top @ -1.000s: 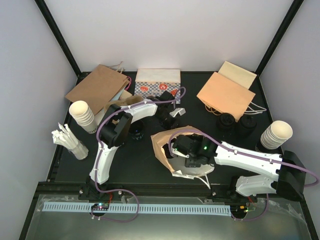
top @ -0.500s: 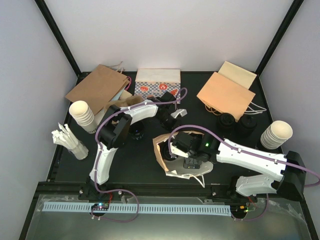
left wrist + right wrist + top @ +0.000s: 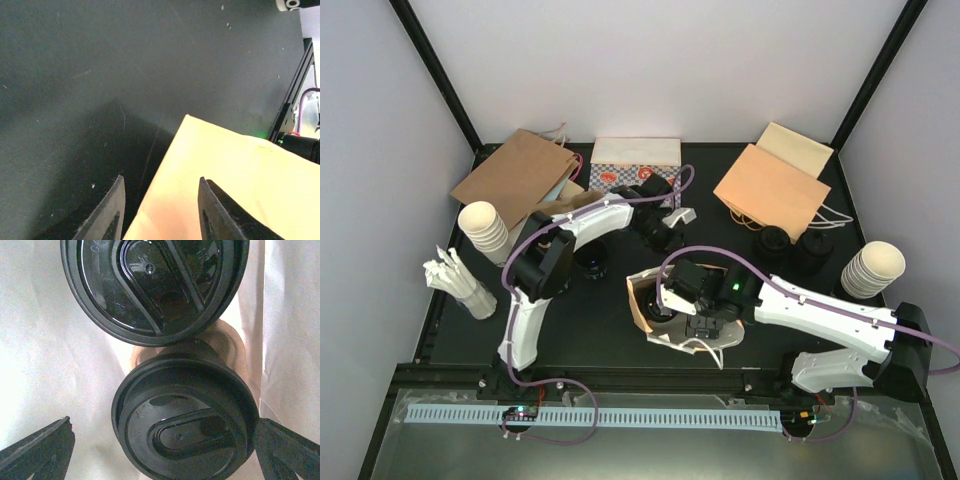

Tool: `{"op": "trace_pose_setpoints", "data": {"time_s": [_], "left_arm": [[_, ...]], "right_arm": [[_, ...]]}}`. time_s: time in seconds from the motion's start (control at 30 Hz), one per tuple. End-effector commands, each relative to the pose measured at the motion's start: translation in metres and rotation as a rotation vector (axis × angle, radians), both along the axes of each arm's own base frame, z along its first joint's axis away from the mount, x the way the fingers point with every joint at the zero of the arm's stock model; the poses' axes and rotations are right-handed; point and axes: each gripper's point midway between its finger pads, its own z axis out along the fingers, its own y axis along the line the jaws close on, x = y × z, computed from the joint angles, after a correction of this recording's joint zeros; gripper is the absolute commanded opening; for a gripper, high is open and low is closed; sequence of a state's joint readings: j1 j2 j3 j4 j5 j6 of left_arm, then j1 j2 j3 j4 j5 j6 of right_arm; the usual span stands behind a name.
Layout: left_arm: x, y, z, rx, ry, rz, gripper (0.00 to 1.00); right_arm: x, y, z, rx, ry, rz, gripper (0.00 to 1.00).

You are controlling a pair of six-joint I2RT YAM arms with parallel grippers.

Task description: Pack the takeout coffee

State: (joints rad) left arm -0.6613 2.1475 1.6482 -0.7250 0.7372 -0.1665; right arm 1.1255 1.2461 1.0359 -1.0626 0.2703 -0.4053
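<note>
An open paper bag [image 3: 642,300] stands mid-table with my right gripper [image 3: 686,316] lowered into its mouth. In the right wrist view two takeout coffee cups with black lids stand inside in a brown cardboard carrier, one far [image 3: 152,287] and one near [image 3: 185,425]. My right gripper [image 3: 164,422] is open wide, its fingers [image 3: 37,450] on either side of the near cup, with a gap on the left. My left gripper [image 3: 668,214] hovers at the bag's far side. It is open [image 3: 161,179], with the bag's tan paper edge [image 3: 225,170] below it. More lidded cups stand outside the bag: [image 3: 590,262], [image 3: 772,243], [image 3: 812,250].
Stacks of cream paper cups stand at the left [image 3: 485,228] and right [image 3: 873,268]. A brown bag [image 3: 515,175], a patterned box [image 3: 635,165] and an orange bag [image 3: 770,185] lie along the back. A bundle of white wrapped sticks [image 3: 460,282] sits at the left.
My left gripper has opened, letting go of the bag's edge, and drawn back toward the far side. The bag's mouth has shifted slightly around my right gripper.
</note>
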Motion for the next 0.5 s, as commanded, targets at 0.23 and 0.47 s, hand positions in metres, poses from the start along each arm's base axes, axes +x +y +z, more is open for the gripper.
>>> {"op": "trace_pose_setpoints", "data": {"time_s": [0.23,0.47], "left_arm": [[0.035,0.04,0.134,-0.028,-0.297,0.121,0.57],[0.034,0.098,0.199,0.005,-0.466,0.278,0.7]], "right_arm": [[0.012,0.008,0.015,0.057,-0.001,-0.012,1.0],[0.026,0.012,0.019,0.072,0.009,-0.025,1.0]]}}
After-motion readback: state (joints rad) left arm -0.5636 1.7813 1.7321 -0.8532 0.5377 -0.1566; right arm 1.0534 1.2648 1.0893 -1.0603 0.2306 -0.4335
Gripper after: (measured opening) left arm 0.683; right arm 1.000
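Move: The paper bag, open at the top, has its middle about 12 cm back from the left hand, roughly level and 1 cm to the right. From that hand, the patterned box lies some 16 cm ahead and 9 cm left, the open black cup 18 cm left and 2 cm back. Inside the bag, the near lidded cup's lid is about 2 cm ahead of the right hand and 4 cm below; the far lid is 9 cm to that hand's left, 1 cm ahead, 3 cm below. The bag's far wall is left behind as the left hand, outside it, lifts about 16 cm with growing speed, drifting some 6 cm left and a little forward late on; its fingertips swing forward about 20 degrees and its fingers open wider. Over the near lid, the right hand, still wide open, eases forward about 1.5 cm and up 1 cm, pinching nothing. ##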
